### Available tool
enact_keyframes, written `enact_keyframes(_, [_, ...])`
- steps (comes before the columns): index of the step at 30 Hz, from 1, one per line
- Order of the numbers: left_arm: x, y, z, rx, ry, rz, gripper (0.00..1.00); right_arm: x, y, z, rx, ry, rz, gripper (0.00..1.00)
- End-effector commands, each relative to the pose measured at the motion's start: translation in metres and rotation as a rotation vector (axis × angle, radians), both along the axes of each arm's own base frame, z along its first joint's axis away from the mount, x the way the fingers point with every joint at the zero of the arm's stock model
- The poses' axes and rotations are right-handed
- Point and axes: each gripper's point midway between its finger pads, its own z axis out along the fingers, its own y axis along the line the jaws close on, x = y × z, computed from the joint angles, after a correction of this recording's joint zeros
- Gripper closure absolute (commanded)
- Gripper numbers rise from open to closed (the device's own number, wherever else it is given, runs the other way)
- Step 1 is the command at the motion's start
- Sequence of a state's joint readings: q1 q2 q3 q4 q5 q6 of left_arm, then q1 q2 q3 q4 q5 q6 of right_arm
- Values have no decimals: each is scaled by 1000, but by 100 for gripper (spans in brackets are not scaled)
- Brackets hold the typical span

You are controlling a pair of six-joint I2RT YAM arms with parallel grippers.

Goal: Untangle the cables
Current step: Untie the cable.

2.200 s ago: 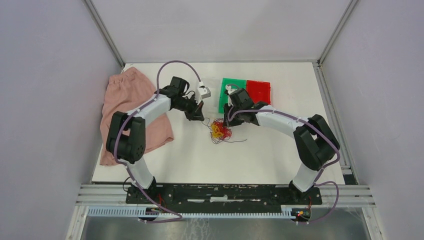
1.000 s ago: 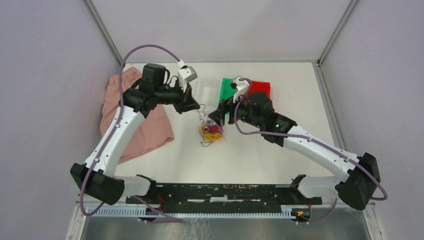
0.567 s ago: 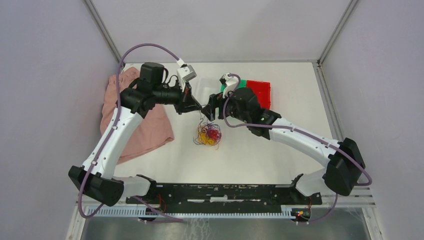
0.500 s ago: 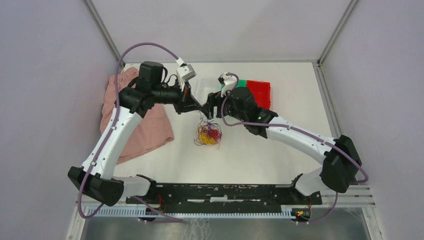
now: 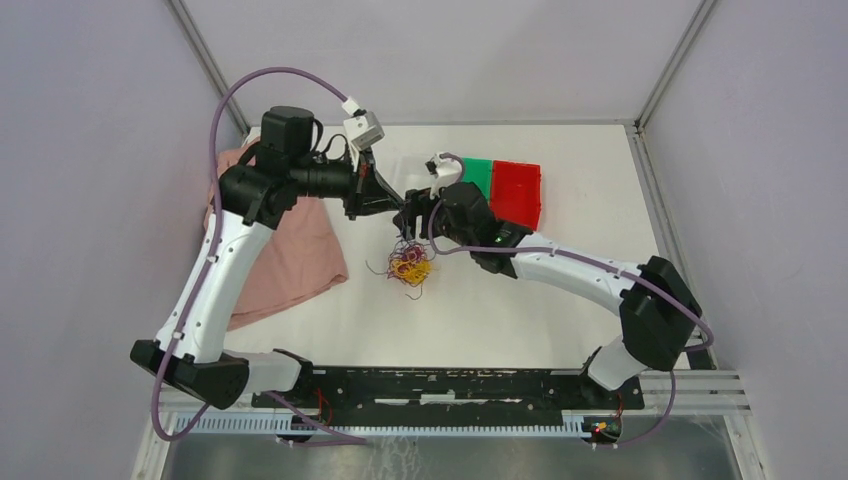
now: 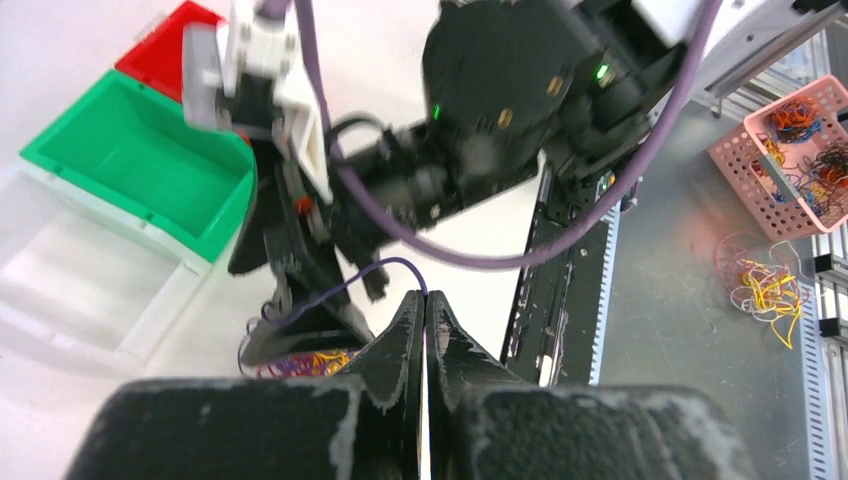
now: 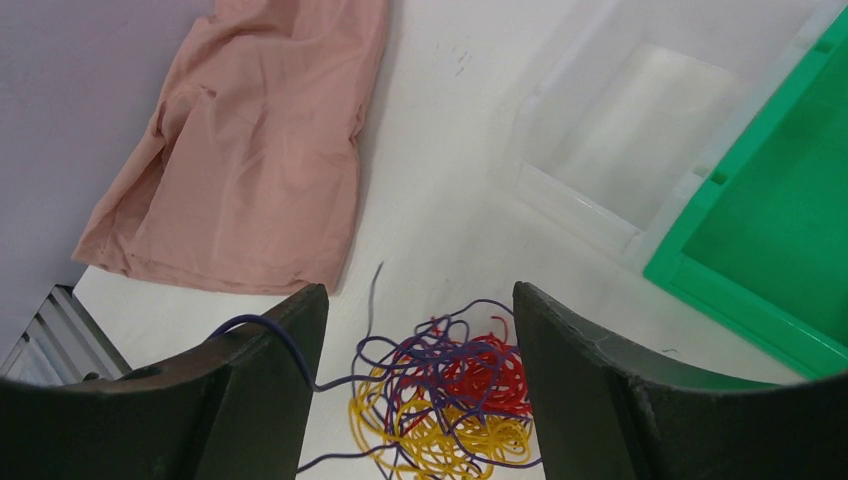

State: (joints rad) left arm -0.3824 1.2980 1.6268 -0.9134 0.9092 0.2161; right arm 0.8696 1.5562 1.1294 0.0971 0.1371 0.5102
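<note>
The cables (image 5: 408,266) hang in a hand-sized tangle of red, yellow and purple wires above the white table. My left gripper (image 5: 394,204) hangs above the tangle, shut on one purple cable (image 6: 340,287) that loops down to the heap. In the left wrist view the jaws (image 6: 425,298) are pressed together with that strand coming out at the tips. My right gripper (image 5: 409,222) hovers just right of it, open. From the right wrist, the tangle (image 7: 470,395) hangs below, between the wide-spread fingers (image 7: 300,330). The purple strand crosses the left finger.
A pink cloth (image 5: 272,240) covers the table's left side. A clear bin (image 7: 640,110), a green bin (image 5: 478,172) and a red bin (image 5: 517,190) stand in a row at the back. Beyond the table's near rail, a pink basket (image 6: 790,150) holds more wires.
The right gripper has moved left, to just over the tangle and close to the left gripper. The left arm rose with the purple strand. The heap shifted slightly left.
</note>
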Motion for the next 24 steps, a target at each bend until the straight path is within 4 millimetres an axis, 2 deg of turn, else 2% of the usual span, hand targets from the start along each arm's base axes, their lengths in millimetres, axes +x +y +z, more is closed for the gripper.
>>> enact_keyframes(1, [-9, -7, 44, -83, -43, -44, 97, 0, 22, -2, 40, -25, -27, 25])
enact_keyframes(11, [-5, -10, 101, -150, -136, -27, 97, -16, 41, -74, -41, 65, -36, 26])
enact_keyframes(18, [-5, 1, 155, -189, -323, 50, 97, -20, 26, -113, -98, 114, -90, 27])
enact_keyframes(24, [4, 21, 214, -245, -574, 207, 97, -25, 11, -130, -126, 138, -126, 28])
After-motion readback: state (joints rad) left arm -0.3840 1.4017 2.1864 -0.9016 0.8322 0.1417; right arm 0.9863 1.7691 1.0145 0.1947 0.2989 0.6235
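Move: The tangle of cables sits low, roughly 18 cm below the right hand and about 2 cm back of it, not off to either side. The clear bin is some 16 cm ahead of that hand and about 1 cm left, the green bin as far ahead but 13 cm right; the pink cloth lies about 28 cm left and 4 cm ahead. From the left hand, which already pinches the purple cable, the tangle is about 8 cm ahead, level sideways and 33 cm down. The purple cable, still pinched in the left hand's shut fingers, is drawn straight up away from the tangle by about 16 cm while that wrist rolls and tilts some 25 degrees. Meanwhile the right hand, its fingers staying wide open, sinks about 13 cm towards the tangle and eases back 3 cm, swinging a little left and then part of the way back, its fingertips tipping slightly further down. ##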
